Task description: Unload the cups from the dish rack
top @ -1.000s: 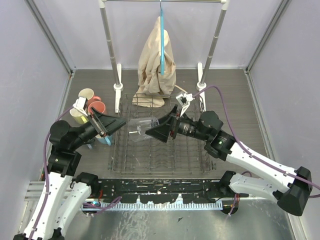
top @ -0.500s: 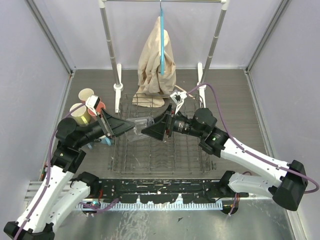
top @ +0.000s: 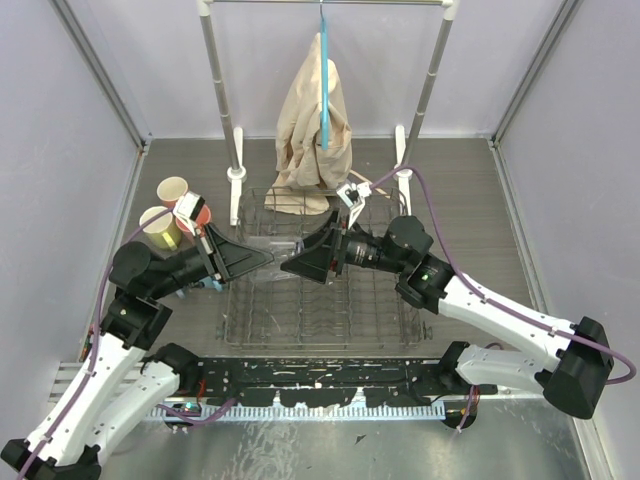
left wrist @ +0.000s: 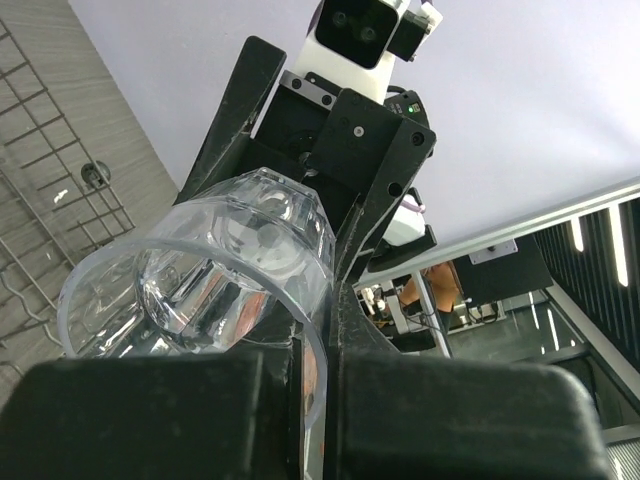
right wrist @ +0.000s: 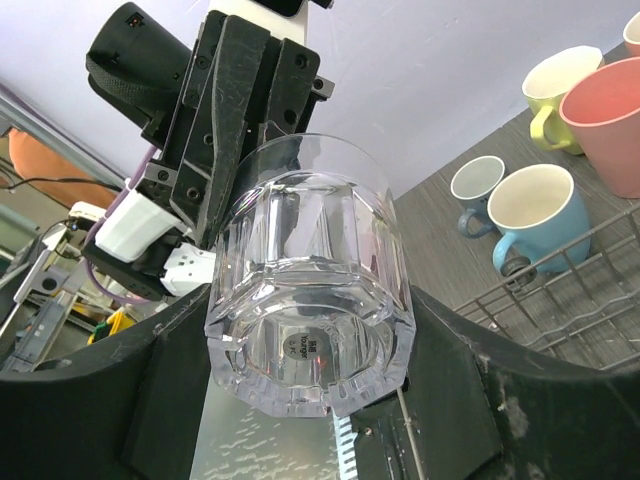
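A clear glass [top: 279,250] hangs above the dark wire dish rack [top: 320,318], caught between both arms. My right gripper [top: 297,263] holds the glass body [right wrist: 310,290], its base toward that wrist camera. My left gripper [top: 262,258] is shut on the glass rim [left wrist: 200,270], the wall pinched between its fingers [left wrist: 420,410]. Other cups stand on the table left of the rack: one pale yellow mug [top: 172,189] [top: 157,226] and two salmon-pink ones [top: 196,212]. The right wrist view also shows a light blue mug [right wrist: 540,215] and a grey-blue mug [right wrist: 477,185].
A silver clothes rail [top: 222,95] with beige cloth [top: 314,120] on a blue hanger stands behind the rack. Purple walls close in on the left and right. A black strip [top: 320,375] runs along the near table edge between the arm bases.
The right arm held the glass nearly still. The left arm swung right to meet it, and its jaws went from open to shut on the rim.
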`<control>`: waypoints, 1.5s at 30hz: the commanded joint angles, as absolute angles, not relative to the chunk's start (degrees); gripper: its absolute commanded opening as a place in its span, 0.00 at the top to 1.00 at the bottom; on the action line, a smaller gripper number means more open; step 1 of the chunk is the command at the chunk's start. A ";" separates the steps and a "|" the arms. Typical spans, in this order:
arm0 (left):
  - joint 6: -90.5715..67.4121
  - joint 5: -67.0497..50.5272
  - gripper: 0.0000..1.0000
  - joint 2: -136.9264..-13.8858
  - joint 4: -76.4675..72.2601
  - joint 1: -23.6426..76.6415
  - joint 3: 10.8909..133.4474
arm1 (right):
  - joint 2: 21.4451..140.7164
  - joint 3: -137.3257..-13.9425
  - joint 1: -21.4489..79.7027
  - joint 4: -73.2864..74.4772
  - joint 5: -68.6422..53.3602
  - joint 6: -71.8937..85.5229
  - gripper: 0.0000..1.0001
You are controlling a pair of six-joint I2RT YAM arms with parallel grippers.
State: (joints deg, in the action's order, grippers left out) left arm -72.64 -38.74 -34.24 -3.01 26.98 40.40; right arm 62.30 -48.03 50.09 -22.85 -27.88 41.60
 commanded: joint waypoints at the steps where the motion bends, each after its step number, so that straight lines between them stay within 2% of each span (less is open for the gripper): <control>1: -71.83 -35.54 1.00 -34.28 -1.87 26.73 40.11 | 61.21 -49.12 49.75 -27.41 -26.00 40.34 0.70; 3: -71.45 -35.33 1.00 -34.28 -1.34 26.72 40.54 | 60.80 -48.69 49.59 -27.38 -25.82 40.26 0.44; 5: -70.53 -35.01 1.00 -34.29 -0.02 26.76 41.27 | 60.18 -48.16 49.44 -26.93 -25.25 40.14 0.26; 8: -69.02 -33.87 1.00 -33.90 2.74 26.76 42.71 | 58.93 -47.37 49.16 -25.41 -24.49 39.14 0.11; 10: -67.45 -32.64 1.00 -33.45 5.30 26.66 43.97 | 57.91 -46.93 48.88 -23.77 -23.66 38.31 0.05; 17: -59.14 -23.43 1.00 -32.01 24.28 26.64 51.70 | 53.19 -45.90 48.52 -16.18 -19.17 33.81 0.02; 24: -49.56 -0.45 1.00 -32.98 51.88 26.65 62.72 | 49.75 -44.95 48.52 -9.57 -15.21 30.32 0.02; 27: -46.97 7.52 1.00 -35.23 59.45 26.64 65.01 | 48.35 -44.11 48.52 -7.56 -14.14 29.21 0.02; 36: -42.77 25.30 1.00 -39.16 70.81 26.65 66.56 | 43.08 -42.49 48.43 -3.38 -12.09 25.31 0.02; 45: -42.23 33.27 1.00 -41.15 72.37 26.12 65.04 | 41.17 -41.20 48.43 -2.80 -12.21 24.17 0.02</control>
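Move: The left hand already pinches the clear cup's rim, with the cup's middle some 4 cm to its right. The free table spot it is being taken to lies about 21 cm left, 3 cm back and 34 cm below. From the left hand, the blue cup stands about 15 cm left and 6 ahead, the grey cup about 24 left and 3 ahead, both roughly 31 cm lower. The right hand still grips the cup's body, its middle about 4 cm to the left. Leftward and then steeply down, the left hand carries the clear cup off the rack side, about 20 cm left and 13 down, keeping its rim pinch. Its wrist swings some 85 degrees, bringing the fingers from pointing right to pointing forward and down. Meanwhile the right fingers open from the cup's body and the hand backs off to the right, turning slightly clockwise and dipping a little. ##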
